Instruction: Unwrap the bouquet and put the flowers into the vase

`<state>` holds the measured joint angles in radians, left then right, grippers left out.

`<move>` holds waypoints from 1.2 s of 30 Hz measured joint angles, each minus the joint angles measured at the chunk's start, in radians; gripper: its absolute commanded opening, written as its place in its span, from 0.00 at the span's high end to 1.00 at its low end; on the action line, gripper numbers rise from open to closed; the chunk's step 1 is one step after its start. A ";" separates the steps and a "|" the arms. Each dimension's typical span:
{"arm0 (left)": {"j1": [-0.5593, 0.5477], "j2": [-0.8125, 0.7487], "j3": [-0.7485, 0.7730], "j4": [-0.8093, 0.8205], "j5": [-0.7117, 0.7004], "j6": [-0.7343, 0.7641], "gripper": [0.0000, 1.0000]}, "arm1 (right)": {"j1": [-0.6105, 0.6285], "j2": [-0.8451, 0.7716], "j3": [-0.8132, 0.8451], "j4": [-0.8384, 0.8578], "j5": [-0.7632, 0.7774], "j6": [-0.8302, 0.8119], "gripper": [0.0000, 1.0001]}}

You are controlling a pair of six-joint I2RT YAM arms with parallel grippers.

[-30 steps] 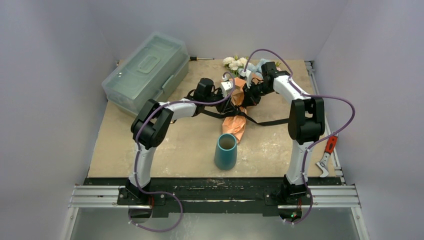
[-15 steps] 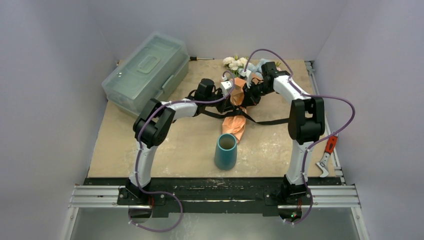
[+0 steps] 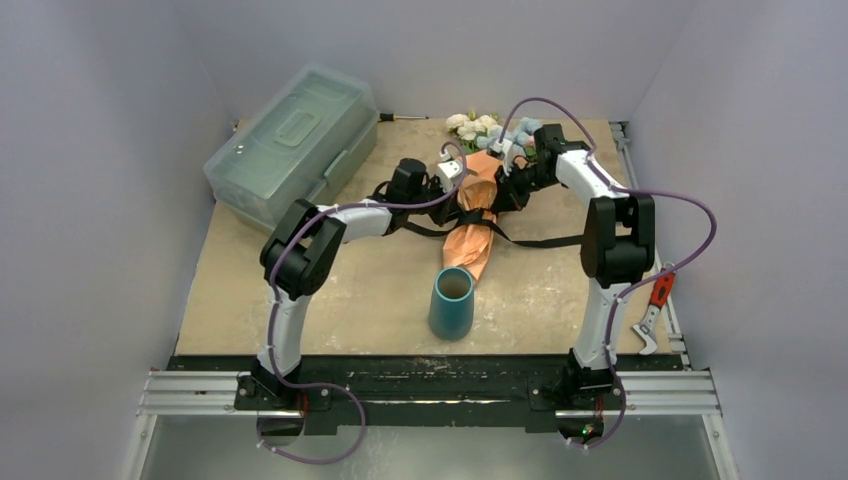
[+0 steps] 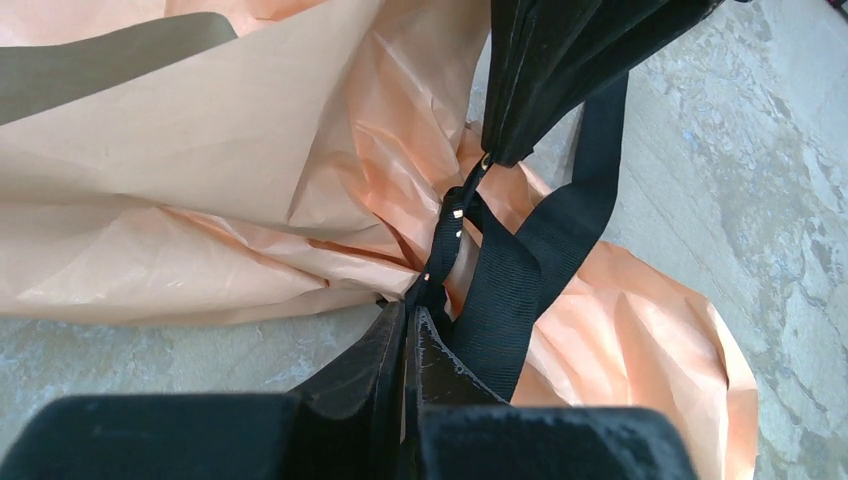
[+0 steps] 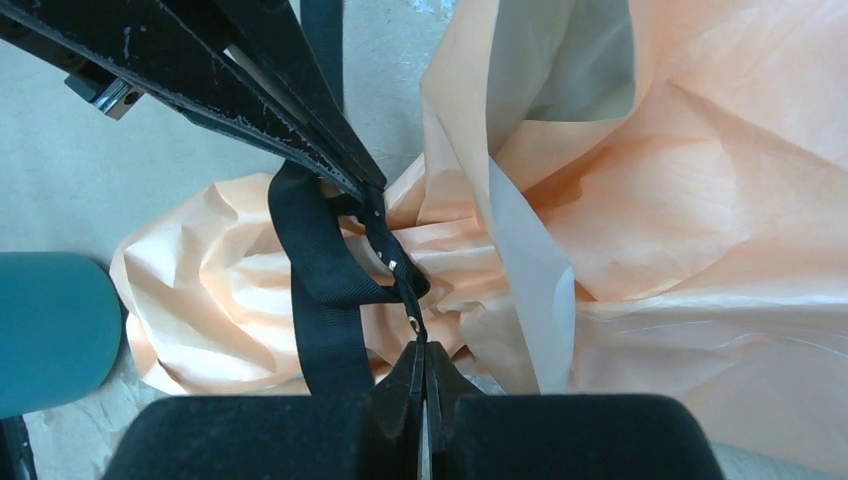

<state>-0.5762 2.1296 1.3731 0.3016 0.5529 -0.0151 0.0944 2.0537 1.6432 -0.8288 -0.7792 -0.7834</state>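
Observation:
The bouquet lies on the table behind the teal vase, its orange paper crumpled where the black ribbon ties it. The flowers stick out of its far end. My left gripper is shut on a thin twisted strand of the ribbon at the knot. From the opposite side my right gripper is shut on the same gold-dotted ribbon. Both meet over the bouquet's waist, left gripper and right gripper. The vase shows at the left edge of the right wrist view.
A translucent grey-green toolbox stands at the back left, with a screwdriver to the right of it. Loose ribbon tails trail across the table to the right. A red-handled tool lies on the right rail.
My left gripper has shut on the ribbon. The right arm has moved slightly to the right, and the bouquet's paper now lies straighter and longer toward the vase.

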 measured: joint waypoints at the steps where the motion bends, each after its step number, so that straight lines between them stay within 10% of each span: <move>1: 0.000 -0.001 -0.002 0.001 -0.004 0.000 1.00 | 0.000 0.000 0.000 -0.002 -0.001 -0.006 1.00; 16: 0.076 -0.002 -0.031 -0.059 -0.094 0.034 1.00 | -0.086 -0.008 -0.028 -0.039 0.045 -0.068 1.00; 21: 0.069 -0.017 -0.072 -0.007 -0.043 0.062 0.65 | -0.072 -0.015 -0.028 -0.048 0.043 -0.068 1.00; 36: 0.005 -0.037 0.015 0.056 0.123 0.139 0.53 | -0.030 -0.015 -0.028 -0.046 -0.001 -0.013 1.00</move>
<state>-0.5709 2.0922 1.3880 0.3576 0.6758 0.1238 0.0647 2.0388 1.6150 -0.8749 -0.7799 -0.7959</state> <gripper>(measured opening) 0.464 0.005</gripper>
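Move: My left hand and my right hand still pinch black ribbon on opposite sides of the knot. The knot is about 4 cm to my left hand's right, level fore and aft and a centimetre or so lower. From that hand the vase stands some 18 cm back and 1 cm left, and the flower heads lie around 18 cm ahead and 8 cm right. From my right hand the knot is roughly 3 cm left and 2 cm lower. I pull the ribbon sideways with both hands: my left goes about 5 cm left, sinking and reaching forward a little, while my closed right draws nearly 5 cm right. Then my left opens about halfway, lets go of the ribbon and swings back right and up some 6 cm, tipping its fingers lower, while my right eases back left about 3 cm, keeping its pinch. ##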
